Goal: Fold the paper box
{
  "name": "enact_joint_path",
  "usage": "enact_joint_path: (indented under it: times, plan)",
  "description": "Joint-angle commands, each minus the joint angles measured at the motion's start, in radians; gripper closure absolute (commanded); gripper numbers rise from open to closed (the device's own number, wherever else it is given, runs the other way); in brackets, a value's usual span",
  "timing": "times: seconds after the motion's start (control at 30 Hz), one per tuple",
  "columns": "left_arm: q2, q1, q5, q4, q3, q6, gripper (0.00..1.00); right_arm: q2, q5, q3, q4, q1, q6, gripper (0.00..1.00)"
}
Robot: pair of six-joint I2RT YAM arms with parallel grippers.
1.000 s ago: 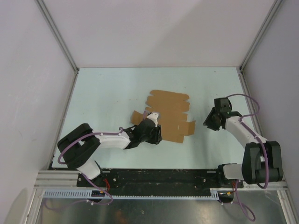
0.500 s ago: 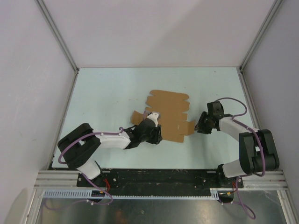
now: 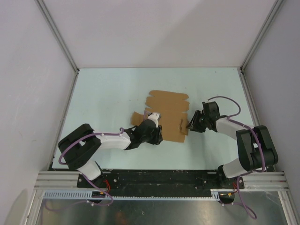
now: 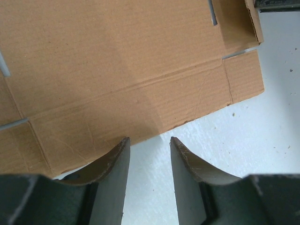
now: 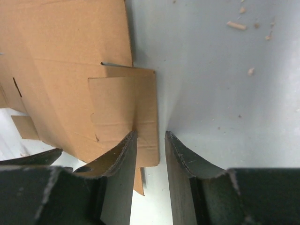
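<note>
The paper box [image 3: 166, 105] is a flat brown die-cut cardboard sheet lying mid-table; it also shows in the left wrist view [image 4: 117, 61] and the right wrist view [image 5: 61, 61]. My left gripper [image 3: 158, 136] is at the sheet's near edge, open [image 4: 147, 141], with one fingertip touching that edge and bare table between the jaws. My right gripper [image 3: 189, 124] is at the sheet's right side, open [image 5: 150, 136]. The sheet's right flap [image 5: 122, 103] is raised and tipped over the sheet, and its outer edge lies between the right fingers.
Small brown scraps [image 5: 236, 24] lie on the pale table right of the sheet. White enclosure walls with metal posts [image 3: 58, 37] close off the left, far and right sides. The black base rail [image 3: 159, 178] runs along the near edge.
My right gripper has moved left from beside the sheet to its right flap. The flap, flat before, now stands up and leans over the sheet. The left arm has not moved.
</note>
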Motion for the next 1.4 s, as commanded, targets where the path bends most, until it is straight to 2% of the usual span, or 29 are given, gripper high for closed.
enact_joint_path:
  times: [0.0, 0.2, 0.4, 0.63, 0.83, 0.9, 1.37]
  plan:
    - [0.021, -0.008, 0.016, 0.001, -0.01, -0.013, 0.55, -0.049, -0.047, -0.023, 0.079, 0.014, 0.017, 0.64]
    - [0.021, -0.008, 0.016, 0.001, -0.013, -0.013, 0.55, -0.04, -0.116, -0.052, 0.141, 0.008, 0.035, 0.62]
    - [0.016, -0.008, 0.016, 0.001, -0.016, -0.013, 0.55, -0.034, -0.053, -0.053, 0.089, -0.004, 0.029, 0.54]
    - [0.017, -0.008, 0.017, 0.001, -0.015, -0.015, 0.56, -0.06, 0.011, -0.059, 0.029, -0.037, 0.017, 0.39]
    - [0.021, -0.008, 0.022, 0.001, -0.012, -0.013, 0.56, -0.004, -0.107, -0.102, 0.141, -0.053, 0.03, 0.37]
    - [0.021, -0.008, 0.024, 0.001, -0.013, -0.013, 0.56, 0.023, -0.154, -0.113, 0.228, -0.06, 0.038, 0.37]
    - [0.019, -0.008, 0.024, 0.001, -0.013, -0.015, 0.56, 0.118, -0.358, -0.205, 0.51, -0.098, 0.132, 0.36]
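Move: The folded-up right side flap of the paper box starts right at the right gripper's fingertips, its middle about 2 cm to the left and 1 cm ahead, at fingertip height. The box's base panel lies flat beyond the flap, centred some 11 cm to the gripper's left and 1 cm ahead; the far panel is about 13 cm ahead and 11 cm left. From the left gripper, the flap is roughly 13 cm to the right and 7 cm ahead. Ease the right gripper about 1.5 cm left against the side flap while rising 1 cm, then draw it back some 2 cm to the right as the fingers spread from about a third to nearly two thirds open. Go in again about 2.5 cm left and 1.5 cm forward, rolling the hand's left side up some 15 degrees, so that the flap's folded end comes between the spread fingers; leave them open. ##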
